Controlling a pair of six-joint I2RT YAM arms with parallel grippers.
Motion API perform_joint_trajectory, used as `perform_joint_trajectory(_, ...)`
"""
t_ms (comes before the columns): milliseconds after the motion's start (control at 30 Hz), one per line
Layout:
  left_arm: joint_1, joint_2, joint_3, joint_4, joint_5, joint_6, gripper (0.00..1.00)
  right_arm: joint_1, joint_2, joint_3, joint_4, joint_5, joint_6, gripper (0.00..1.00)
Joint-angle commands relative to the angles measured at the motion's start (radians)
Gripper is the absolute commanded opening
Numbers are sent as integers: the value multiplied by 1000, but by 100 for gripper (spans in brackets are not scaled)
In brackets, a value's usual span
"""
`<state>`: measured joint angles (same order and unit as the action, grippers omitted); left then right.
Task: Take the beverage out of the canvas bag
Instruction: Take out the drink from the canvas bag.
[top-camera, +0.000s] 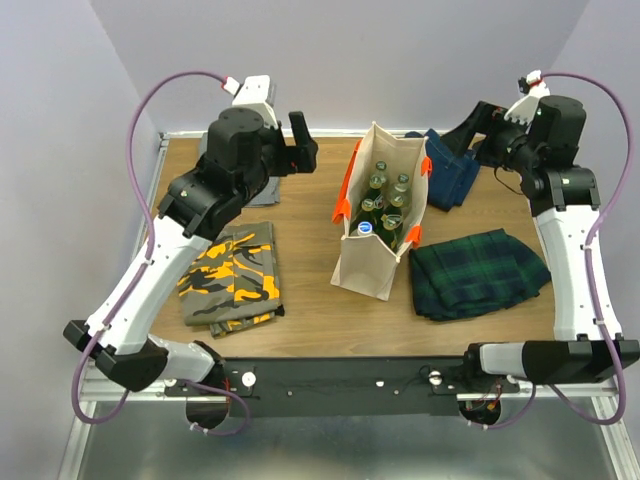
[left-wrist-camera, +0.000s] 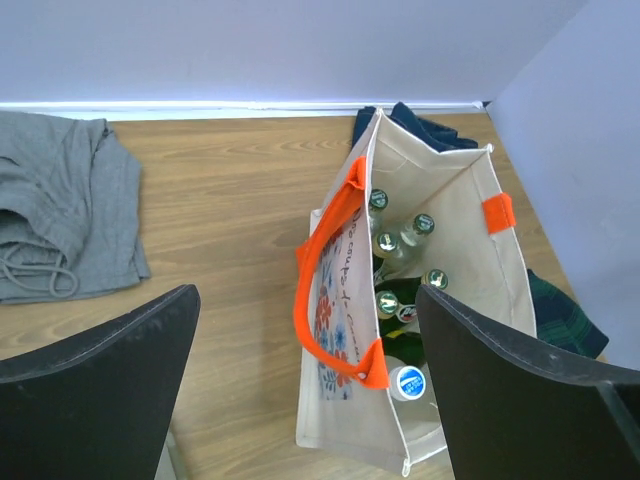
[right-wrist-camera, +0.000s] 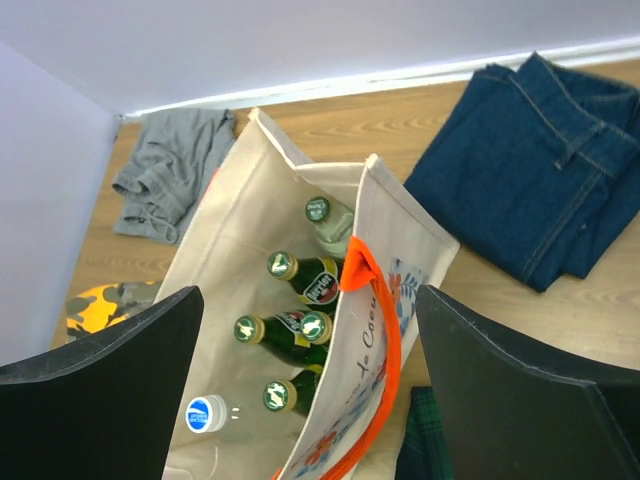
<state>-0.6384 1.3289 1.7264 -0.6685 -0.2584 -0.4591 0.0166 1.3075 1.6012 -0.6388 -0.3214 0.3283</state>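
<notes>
The canvas bag (top-camera: 365, 265), cream with orange handles (top-camera: 345, 190), stands upright and open at the table's middle. Inside it stand several green glass bottles (top-camera: 385, 195) and a clear bottle with a blue cap (top-camera: 365, 228). My left gripper (top-camera: 298, 138) hovers open, high to the bag's left. In its wrist view the left gripper (left-wrist-camera: 308, 300) looks down on the bag (left-wrist-camera: 470, 230) and the blue cap (left-wrist-camera: 408, 381). My right gripper (top-camera: 470, 128) hangs open at the back right. The right gripper (right-wrist-camera: 308, 295) frames the bag (right-wrist-camera: 225, 220), green bottles (right-wrist-camera: 300, 270) and blue cap (right-wrist-camera: 206, 413). Neither touches anything.
A folded camouflage cloth (top-camera: 235, 275) lies front left. A grey garment (left-wrist-camera: 60, 220) sits at the back left. Blue jeans (top-camera: 452, 170) lie back right of the bag, and a dark green plaid cloth (top-camera: 475, 270) lies to its right. Walls close the back and sides.
</notes>
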Motion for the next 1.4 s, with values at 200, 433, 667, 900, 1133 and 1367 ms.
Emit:
perform_joint_trajectory(200,-17,33,17,-80,128,16,99,8,47,89,-177,-177,-69,79)
perform_joint_trajectory(433,-29,-5,-45,-105,143,-4,99,51,-43,-69,-243,-163,-87,77)
perform_joint_trajectory(667,-33,-7,-67,-123,122,14,99,88,-112,-90,-392,-134,-129,77)
perform_joint_trajectory(900,-33,-2,-91,-121,108,11,99,86,-139,-38,-314,-453,-52,68)
perform_joint_trajectory(1133,-33,9,-93,-115,127,7,99,94,-120,-116,-217,-515,-8,63)
perform_joint_trajectory(1367,-40,53,-53,-112,173,0,99,186,-77,-187,-208,-420,-41,63)
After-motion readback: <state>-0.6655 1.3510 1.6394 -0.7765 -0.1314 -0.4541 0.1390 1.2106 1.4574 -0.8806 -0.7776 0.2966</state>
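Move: The blue-capped bottle, the likeliest drink, stands in the canvas bag about 14 cm back of the right hand, 17 cm to its left and 26 cm below. The nearest green bottle is about 12 cm back and 11 cm left, at much the same depth; the folded plaid cloth lies some 14 cm back, 11 cm right and 36 cm down. From the left hand the blue-capped bottle is roughly 10 cm back, 12 cm right and 30 cm below. Back and then increasingly left, about 12 and 10 cm in all, the empty right hand comes in over the bag's right side towards the bottles, dipping, rising again, then sinking. It swings some 30 degrees counter-clockwise, tips downward and partly closes its fingers. The left hand, still open, sinks about 7 cm beside the bag and noses down slightly. ##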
